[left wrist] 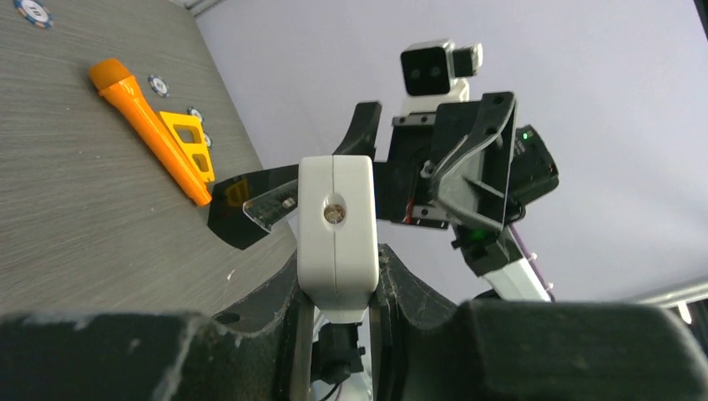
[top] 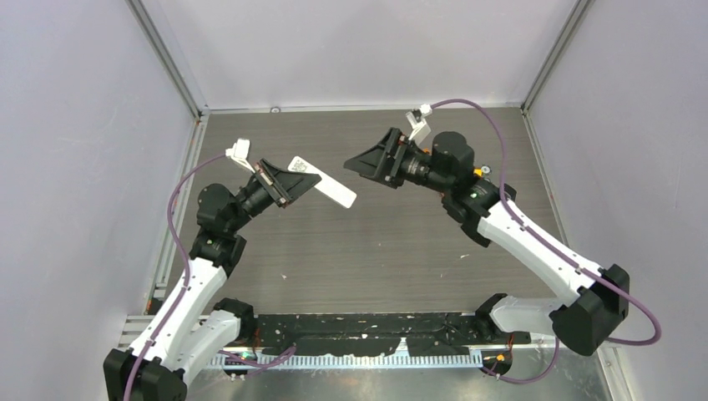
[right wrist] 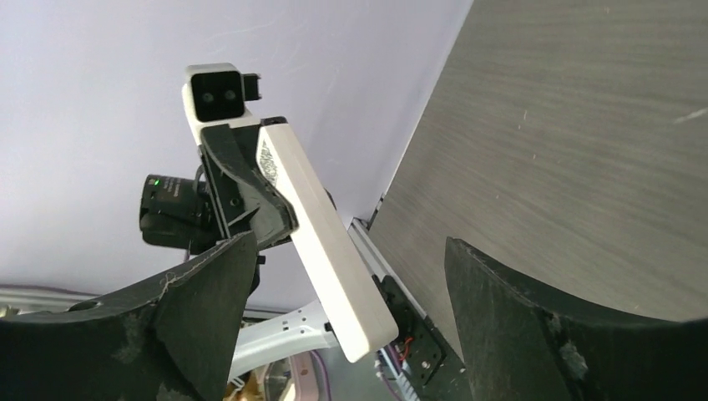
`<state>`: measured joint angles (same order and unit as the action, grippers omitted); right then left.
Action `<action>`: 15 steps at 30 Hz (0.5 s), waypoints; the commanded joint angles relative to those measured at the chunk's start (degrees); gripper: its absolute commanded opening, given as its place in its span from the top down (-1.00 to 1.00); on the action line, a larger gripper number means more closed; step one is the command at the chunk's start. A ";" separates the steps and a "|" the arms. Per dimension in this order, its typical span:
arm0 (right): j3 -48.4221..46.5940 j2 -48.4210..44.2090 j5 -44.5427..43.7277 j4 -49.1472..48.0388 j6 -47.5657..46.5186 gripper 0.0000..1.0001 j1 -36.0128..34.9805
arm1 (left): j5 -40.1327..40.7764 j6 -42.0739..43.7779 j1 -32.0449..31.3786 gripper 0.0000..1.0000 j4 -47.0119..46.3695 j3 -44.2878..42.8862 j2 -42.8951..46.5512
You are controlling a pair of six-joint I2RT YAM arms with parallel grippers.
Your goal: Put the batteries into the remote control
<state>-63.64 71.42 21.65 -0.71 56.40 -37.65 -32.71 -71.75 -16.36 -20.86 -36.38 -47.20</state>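
Note:
My left gripper (top: 292,180) is shut on the middle of the white remote control (top: 330,185) and holds it in the air above the table. The bar slants right and toward the near side, past my right gripper (top: 361,163). The left wrist view shows the remote's end (left wrist: 336,225) sticking out above the fingers (left wrist: 417,288) that clamp it. The right gripper (right wrist: 349,251) is open and empty, and faces the remote from close by without touching it. The batteries are not in view.
In the left wrist view an orange microphone (left wrist: 150,129), a small yellow piece (left wrist: 188,142) and small round discs (left wrist: 159,83) lie on the dark wood-grain table (left wrist: 75,217). White enclosure walls stand on the far side and both sides.

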 commanded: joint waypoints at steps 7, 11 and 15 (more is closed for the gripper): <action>-7.23 -3.24 27.08 12.33 -31.44 -0.78 5.63 | -20.47 11.62 0.69 1.00 -0.52 -8.75 -3.17; -10.05 -2.71 31.54 18.85 -39.45 -0.77 5.21 | -25.81 13.40 0.67 1.00 -1.48 -10.65 -4.77; -10.58 -2.82 32.31 17.71 -40.80 -0.78 2.39 | -28.49 14.77 0.69 1.00 -2.23 -12.06 -5.22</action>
<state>-71.29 68.90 49.08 14.83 22.48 -32.93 -54.87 -60.10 -15.99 -20.32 -45.08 -52.25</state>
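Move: The white remote is already in the left fingers, its middle about 2 cm to the right of the left hand point and 1 cm back. From the open, empty right hand it lies some 6 cm left and 4 cm back, at roughly the same height, with the left gripper about 8 cm left and 3 cm back. The orange microphone lies on the table roughly 24 cm right of the right hand, 2 cm back and 27 cm below. Back towards the base goes the right hand, about 6 cm and a little right, turning counter-clockwise and rolling until its still wide-open fingers point almost straight left across at the remote, without touching it. The left hand keeps its grip, drawing back some 4.5 cm while drifting right and up, and swings clockwise about 20 degrees with its fingers tipping up. ##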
